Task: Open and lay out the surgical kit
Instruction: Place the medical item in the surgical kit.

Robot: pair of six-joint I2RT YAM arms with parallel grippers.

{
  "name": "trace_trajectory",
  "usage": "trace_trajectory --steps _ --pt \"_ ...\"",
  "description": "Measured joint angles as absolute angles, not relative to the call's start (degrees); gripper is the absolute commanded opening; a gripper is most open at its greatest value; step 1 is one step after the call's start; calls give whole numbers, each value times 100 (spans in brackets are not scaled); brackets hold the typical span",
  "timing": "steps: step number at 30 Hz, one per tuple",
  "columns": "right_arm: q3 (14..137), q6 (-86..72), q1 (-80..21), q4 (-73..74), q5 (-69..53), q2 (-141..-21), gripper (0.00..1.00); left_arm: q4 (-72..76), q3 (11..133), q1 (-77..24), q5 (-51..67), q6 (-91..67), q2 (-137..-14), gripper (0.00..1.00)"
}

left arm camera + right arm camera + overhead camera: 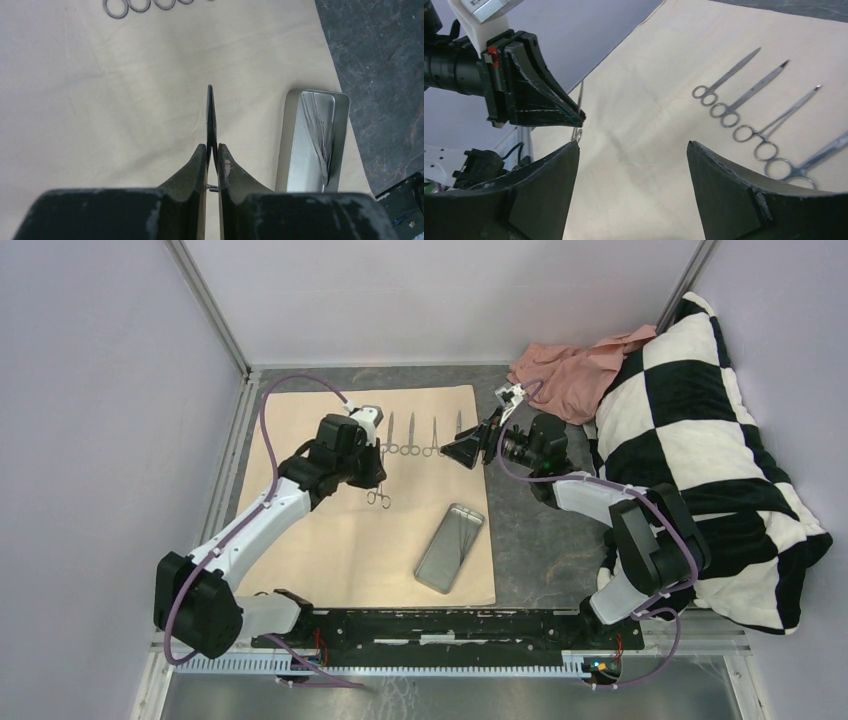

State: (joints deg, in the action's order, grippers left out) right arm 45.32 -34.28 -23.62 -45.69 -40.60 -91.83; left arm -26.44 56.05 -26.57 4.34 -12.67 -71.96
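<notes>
The surgical kit's beige cloth (330, 540) lies spread flat on the table. Several scissor-handled instruments (411, 435) lie in a row along its far edge, and they also show in the right wrist view (744, 97). The steel tray (450, 547) rests on the cloth's near right part, with thin metal pieces inside (320, 135). My left gripper (373, 480) is shut on one slim instrument (211, 115), which hangs above the cloth with its ring handles (378, 499) down. My right gripper (455, 450) hovers open and holds nothing at the right end of the row (633, 145).
A crumpled pink cloth (570, 370) lies at the back right. A black-and-white checkered pillow (700, 430) fills the right side beside the right arm. Dark table surface (540, 540) shows right of the beige cloth. Walls close in the back and left.
</notes>
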Motion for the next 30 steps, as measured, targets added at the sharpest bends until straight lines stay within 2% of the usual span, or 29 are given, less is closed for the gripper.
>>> trace_trajectory --steps 4,9,11,23,30 --pt "4486 -3223 -2185 -4442 -3940 -9168 84 -2694 5697 -2279 1020 -1133 -7419 2" --pt "4475 -3140 -2069 -4348 -3935 -9255 84 -2792 6208 -1852 1282 -1133 -8355 2" --pt "4475 -3116 -2034 -4309 -3931 -9292 83 -2952 6578 -1789 1100 -1133 -8807 2" --pt "4475 -2945 -1927 -4080 -3839 -9636 82 -4425 10847 -1761 -932 -1133 -12510 2" --pt "4480 -2921 -1898 -4045 -3846 -9769 82 -4899 11611 -1732 -1339 -1133 -13338 2"
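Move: My left hand already holds the ringed medical item. It is headed for the bare cloth at the left end of the row, some 20 cm ahead, 5 cm left and 15 cm below. The nearest scissors lie about 23 cm ahead and 1 cm right, the next scissors 6 cm right of those. The metal tray is roughly 11 cm back and 17 cm right. From my empty right hand the bare spot is about 16 cm ahead, 22 cm left and 20 cm down. I swing my left hand about 20 cm forward and a little left, sinking some 11 cm, to the bare cloth beside the leftmost scissors; the last stretch is mostly down. The wrist rolls and tips farther down, some 30 degrees in all, and my fingers keep their pinch on the item. My right hand, still open and empty, sinks about 6 cm while easing right and forward, clear of the row. ##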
